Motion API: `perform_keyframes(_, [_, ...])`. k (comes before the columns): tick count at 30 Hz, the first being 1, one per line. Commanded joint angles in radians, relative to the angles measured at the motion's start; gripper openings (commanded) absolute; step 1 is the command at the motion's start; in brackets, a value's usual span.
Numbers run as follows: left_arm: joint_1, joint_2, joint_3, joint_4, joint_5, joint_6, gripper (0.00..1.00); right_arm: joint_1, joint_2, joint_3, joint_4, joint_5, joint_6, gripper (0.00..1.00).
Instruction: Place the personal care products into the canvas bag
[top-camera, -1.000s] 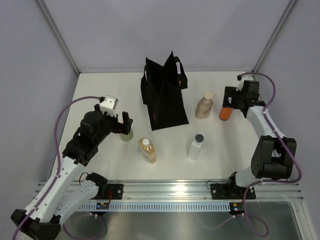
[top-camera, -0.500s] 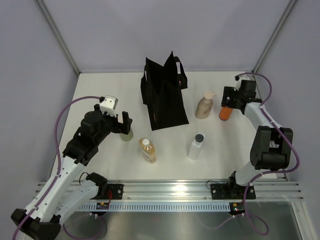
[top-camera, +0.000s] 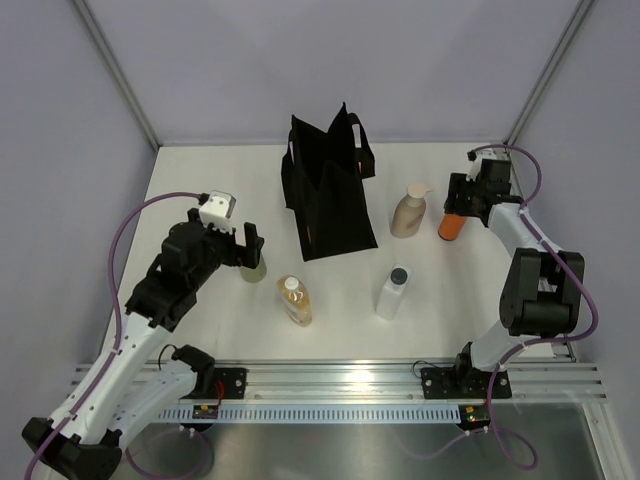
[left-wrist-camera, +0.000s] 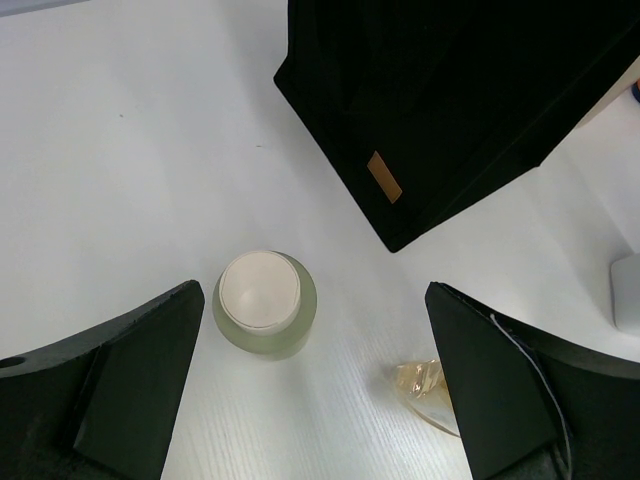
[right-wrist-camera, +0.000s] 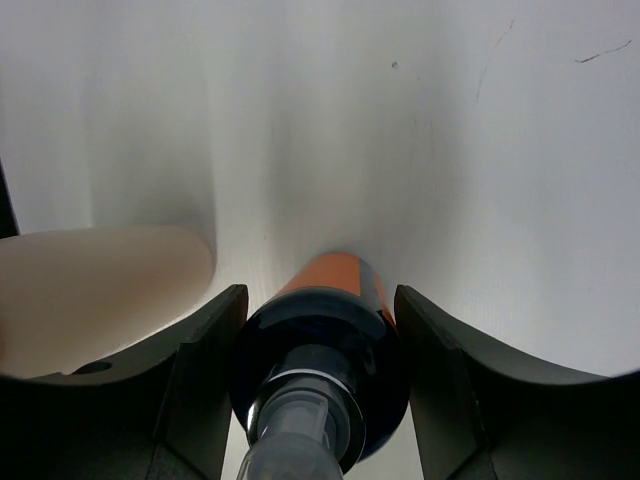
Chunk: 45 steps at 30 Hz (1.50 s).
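The black canvas bag (top-camera: 325, 200) stands upright at the back centre. To its right stand a beige pump bottle (top-camera: 408, 212) and an orange bottle with a dark blue top (top-camera: 450, 226). My right gripper (top-camera: 458, 200) is shut on this orange bottle (right-wrist-camera: 335, 275), with both fingers against its top. In front are a white bottle with a black cap (top-camera: 393, 291) and an amber bottle (top-camera: 295, 300). My left gripper (top-camera: 250, 245) hangs open above a pale olive bottle (left-wrist-camera: 262, 303), which sits nearer the left finger. The bag (left-wrist-camera: 450, 100) fills the upper right of the left wrist view.
The beige pump bottle (right-wrist-camera: 100, 290) stands close to the left of my right gripper (right-wrist-camera: 320, 295). The amber bottle (left-wrist-camera: 430, 390) lies just inside the right finger of my left gripper (left-wrist-camera: 312, 295). Enclosure walls ring the table, and a metal rail runs along its near edge.
My right gripper has shifted slightly to the left and closed from wide open onto the orange bottle. The left arm and all other bottles have stayed in place.
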Motion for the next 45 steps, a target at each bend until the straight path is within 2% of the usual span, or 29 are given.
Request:
perform_keyframes(1, [0.003, -0.002, -0.002, 0.023, -0.024, 0.017, 0.99, 0.003, -0.062, 0.055, -0.013, -0.03, -0.034, 0.15])
perform_keyframes(3, [0.003, -0.002, -0.001, 0.023, -0.022, 0.017, 0.99, 0.003, -0.134, 0.081, -0.05, -0.042, -0.063, 0.0])
perform_keyframes(8, [0.003, -0.005, 0.001, 0.026, -0.012, 0.015, 0.99, 0.003, -0.267, 0.201, -0.184, -0.156, -0.112, 0.0])
perform_keyframes(13, [0.003, -0.007, -0.002, 0.028, -0.019, 0.015, 0.99, 0.055, -0.274, 0.412, -0.306, -0.206, -0.063, 0.0])
perform_keyframes(16, [0.003, -0.004, -0.007, 0.031, -0.021, 0.017, 0.99, 0.105, -0.269, 0.527, -0.315, -0.217, -0.062, 0.0])
perform_keyframes(17, [0.003, -0.004, -0.007, 0.031, -0.019, 0.018, 0.99, 0.162, -0.252, 0.604, -0.32, -0.226, -0.068, 0.0])
perform_keyframes(23, [0.003, -0.031, -0.028, 0.058, -0.015, 0.028, 0.99, 0.314, -0.085, 0.957, -0.366, -0.274, -0.076, 0.0])
perform_keyframes(29, [0.003, -0.039, -0.039, 0.069, -0.039, 0.041, 0.99, 0.45, 0.074, 1.204, -0.366, -0.262, -0.094, 0.0])
perform_keyframes(34, [0.003, -0.03, -0.034, 0.06, -0.061, 0.049, 0.99, 0.56, 0.162, 1.29, -0.332, -0.206, -0.111, 0.0])
perform_keyframes(38, [0.003, -0.03, -0.036, 0.06, -0.061, 0.051, 0.99, 0.602, 0.265, 1.322, -0.306, -0.171, -0.115, 0.0])
perform_keyframes(45, [0.003, -0.027, -0.033, 0.057, -0.053, 0.051, 0.99, 0.643, 0.334, 1.292, -0.295, -0.133, -0.16, 0.0])
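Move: Standing roughly 32 cm to the right hand's left and about 2 cm farther out is the canvas bag, its middle near hand height and its open mouth well above. The orange bottle is already between that hand's fingers. The beige pump bottle stands some 13 cm left, level with it; the white bottle is about 19 cm left and 23 cm back. From the left hand, the bag lies about 19 cm ahead, 25 cm right and 11 cm lower. Lifting the still-gripped orange bottle off the table, the right hand draws back slightly, climbs steeply, then arcs left to the bag, about 34 cm across. It peaks near 38 cm up, then sinks 9 cm and eases forward over the bag's mouth. The wrist turns some 45 degrees counter-clockwise and tips up towards level, the fingers keeping their hold. ##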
